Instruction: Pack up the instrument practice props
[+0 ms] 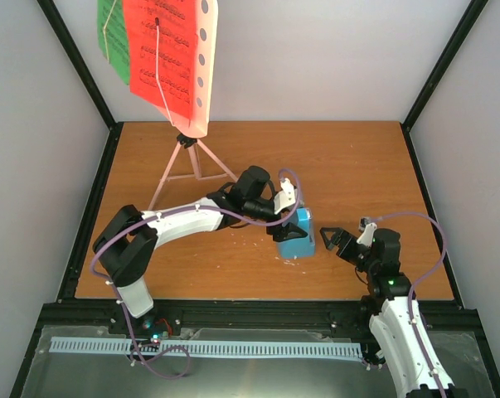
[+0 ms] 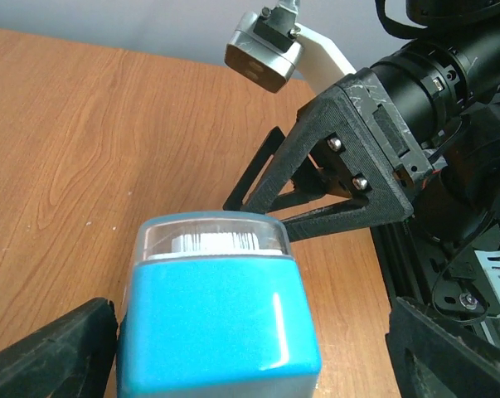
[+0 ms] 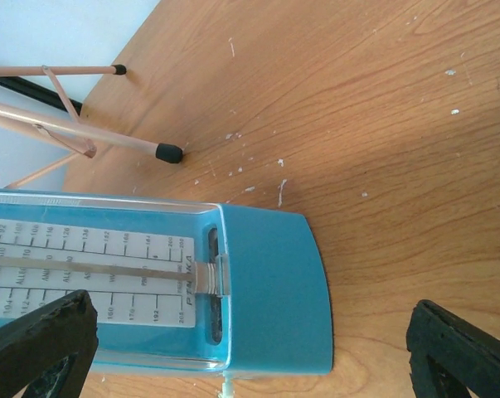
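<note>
The blue metronome [image 1: 298, 239] with its clear cover stands on the table, right of centre. My left gripper [image 1: 288, 224] reaches over it, jaws open on either side of its body [image 2: 220, 332]; the left fingertip [image 2: 59, 352] is close against it and the right one stands apart. My right gripper [image 1: 334, 240] is open just right of the metronome and points at it. In the right wrist view the metronome's scale and base [image 3: 266, 290] fill the space ahead of the open jaws. The pink music stand [image 1: 191, 162] stands at back left, holding a red page [image 1: 162, 50] and a green page [image 1: 113, 37].
The stand's rubber-tipped legs [image 3: 162, 151] rest on the table behind the metronome. Black frame rails [image 1: 233, 311] run along the table's near edge, and grey walls close in the sides. The right arm's fingers [image 2: 316, 182] loom near in the left wrist view.
</note>
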`<state>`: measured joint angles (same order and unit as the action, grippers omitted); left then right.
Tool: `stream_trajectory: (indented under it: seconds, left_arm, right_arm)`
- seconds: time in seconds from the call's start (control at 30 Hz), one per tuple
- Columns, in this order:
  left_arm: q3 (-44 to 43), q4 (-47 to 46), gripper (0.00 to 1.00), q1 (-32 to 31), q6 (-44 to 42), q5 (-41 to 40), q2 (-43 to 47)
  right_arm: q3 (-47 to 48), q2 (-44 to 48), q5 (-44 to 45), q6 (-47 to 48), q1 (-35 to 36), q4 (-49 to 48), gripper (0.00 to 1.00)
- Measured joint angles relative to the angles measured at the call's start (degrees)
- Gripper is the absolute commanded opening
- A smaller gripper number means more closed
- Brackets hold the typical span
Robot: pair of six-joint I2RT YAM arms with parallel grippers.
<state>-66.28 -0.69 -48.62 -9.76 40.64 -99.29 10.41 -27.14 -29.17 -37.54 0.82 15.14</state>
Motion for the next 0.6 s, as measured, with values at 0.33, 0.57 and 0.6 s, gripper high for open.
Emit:
stream_trajectory:
  seconds: [0.33,0.57,0.6]
  left_arm:
    - [1.7,-1.6,0.66,0.0,0.4,0.1,-0.1]
    - [2.3,-2.8,0.58,0.9,1.3,0.1,-0.1]
    - [2.3,-2.9,0.56,1.3,1.7,0.3,-0.1]
  right_arm:
    - [-0.4,-0.3,-0.1,0.0,0.0,-1.3,1.0]
    - [-0.4,-0.4,-0.8,0.0,0.0,-2.0,1.0]
    - [-0.4,-0.4,-1.1,-0.1,0.0,-2.1,1.0]
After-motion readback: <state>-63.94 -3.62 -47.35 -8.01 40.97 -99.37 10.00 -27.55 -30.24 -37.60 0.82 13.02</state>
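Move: The metronome stands upright between the left hand's wide-open fingers, its middle about 2 cm to the hand's right, 1 cm ahead and some 6 cm below, with the finger on the far side closer to it than the near one. The music stand's nearest tripod foot lies about 14 cm ahead and 10 cm left of that hand, some 17 cm below. The metronome is about 8 cm left of the right hand, level fore-and-aft and at about its height. The left hand stays almost in place, its fingers reaching right and down around the upper part of the metronome with hardly any wrist turn, and sinks about 1 cm while they close from nearly full opening to roughly 60 percent. The far finger comes against the metronome's far side and pushes it back towards the near finger until it is pinched between both, and at the very end the hand starts to ease forward by about 1 cm. ##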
